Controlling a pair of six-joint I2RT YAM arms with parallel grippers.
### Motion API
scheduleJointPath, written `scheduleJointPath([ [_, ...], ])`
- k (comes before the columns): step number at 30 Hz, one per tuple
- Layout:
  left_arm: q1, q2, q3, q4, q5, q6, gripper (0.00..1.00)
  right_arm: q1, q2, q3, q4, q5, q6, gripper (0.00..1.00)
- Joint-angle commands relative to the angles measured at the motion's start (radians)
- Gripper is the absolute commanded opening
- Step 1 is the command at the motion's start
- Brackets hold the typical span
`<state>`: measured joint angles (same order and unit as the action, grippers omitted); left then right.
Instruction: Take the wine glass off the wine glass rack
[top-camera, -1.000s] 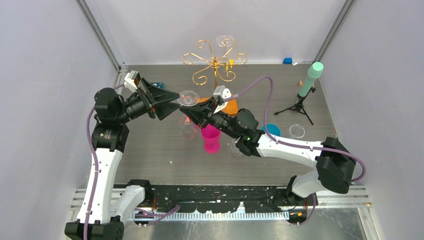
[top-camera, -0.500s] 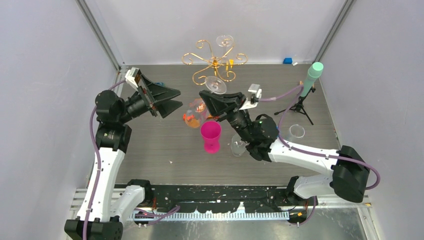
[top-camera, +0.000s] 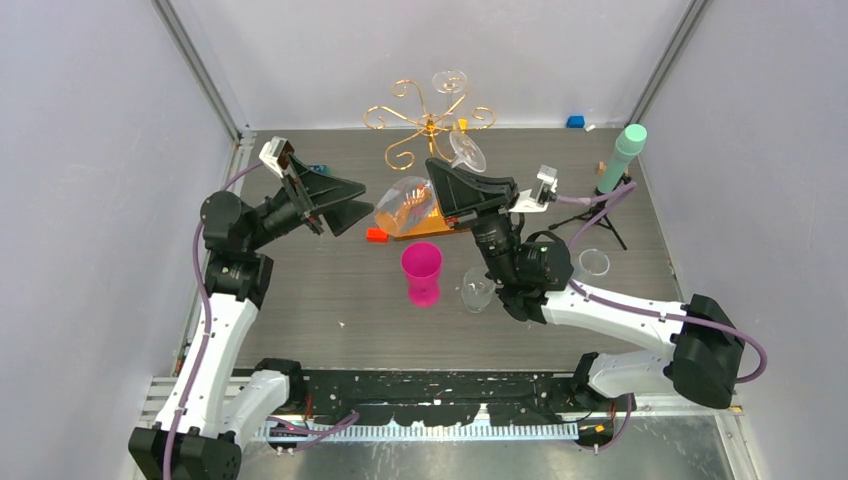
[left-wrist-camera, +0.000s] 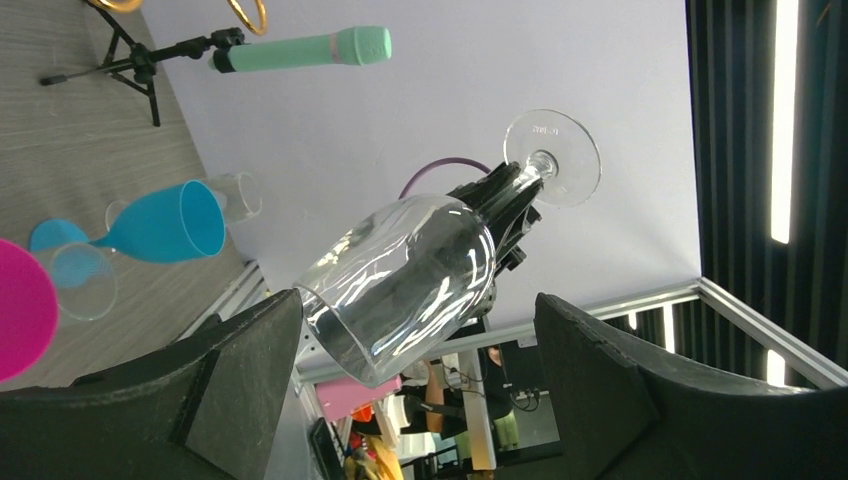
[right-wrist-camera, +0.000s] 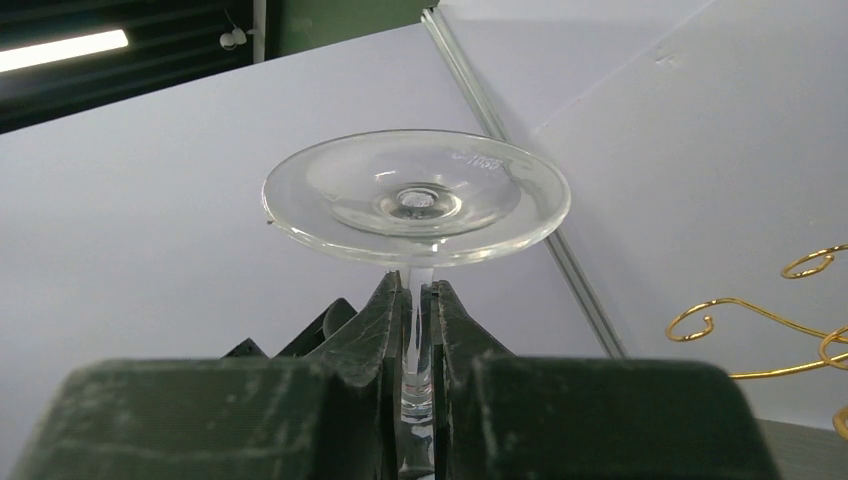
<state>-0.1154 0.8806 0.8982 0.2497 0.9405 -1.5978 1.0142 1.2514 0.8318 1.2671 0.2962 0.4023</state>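
Observation:
My right gripper (top-camera: 445, 180) is shut on the stem of a clear wine glass (top-camera: 405, 203) and holds it tilted in the air in front of the wine glass rack (top-camera: 430, 125). The bowl points left and the foot points back right. In the right wrist view the stem (right-wrist-camera: 418, 310) is pinched between the fingers under the round foot. My left gripper (top-camera: 352, 203) is open and empty just left of the bowl. In the left wrist view the bowl's rim (left-wrist-camera: 345, 335) hangs between its spread fingers (left-wrist-camera: 240, 370). A second clear glass (top-camera: 450, 80) hangs on the gold rack.
A pink cup (top-camera: 421, 272) stands mid-table, with a clear glass (top-camera: 477, 292) beside it. A blue wine glass (top-camera: 545, 260) and a clear cup (top-camera: 594, 263) lie to the right. A mint-green microphone on a tripod (top-camera: 620, 160) stands at the back right. The rack's wooden base (top-camera: 432, 225) sits under the held glass.
My right gripper has swung right and back with the wine glass, tipping its foot toward the rack and its bowl to the left. My left gripper has stayed open and shifted slightly.

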Motion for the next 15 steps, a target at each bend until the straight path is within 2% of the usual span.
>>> scheduleJointPath([
  [1, -0.016, -0.001, -0.004, 0.073, 0.009, -0.043, 0.84, 0.001, 0.024, 0.079, 0.141, 0.071, 0.015, 0.00],
  [8, -0.024, 0.001, -0.007, 0.149, -0.005, -0.097, 0.80, 0.001, 0.085, 0.121, 0.146, 0.081, 0.029, 0.00],
  [15, -0.036, 0.006, -0.014, 0.323, -0.036, -0.235, 0.59, 0.001, 0.120, 0.112, 0.161, 0.110, 0.099, 0.00],
])
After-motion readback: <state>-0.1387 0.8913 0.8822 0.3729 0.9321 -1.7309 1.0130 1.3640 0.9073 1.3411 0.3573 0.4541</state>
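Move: The clear glass, held by its stem in the right hand, slants down to the left. Its bowl lies about 8 cm to the right of the left hand, roughly level in height and 1 cm ahead. From that hand the rack stands some 15 cm ahead and 15 cm right, and the pink glass about 5 cm back, 12 cm right and well below. The left gripper is roughly 14 cm left of the right hand, 3 cm back and 5 cm lower. Forward about 2 cm and then slightly left, the right hand eases the clear glass over so its bowl nears the left fingertips, keeping its pinch on the stem and tilting only about 5 degrees. The left hand almost holds its place at first, then rises about 1.5 cm while its wide-open fingers close part-way around the rim end of the bowl; a firm touch can't be made out. ##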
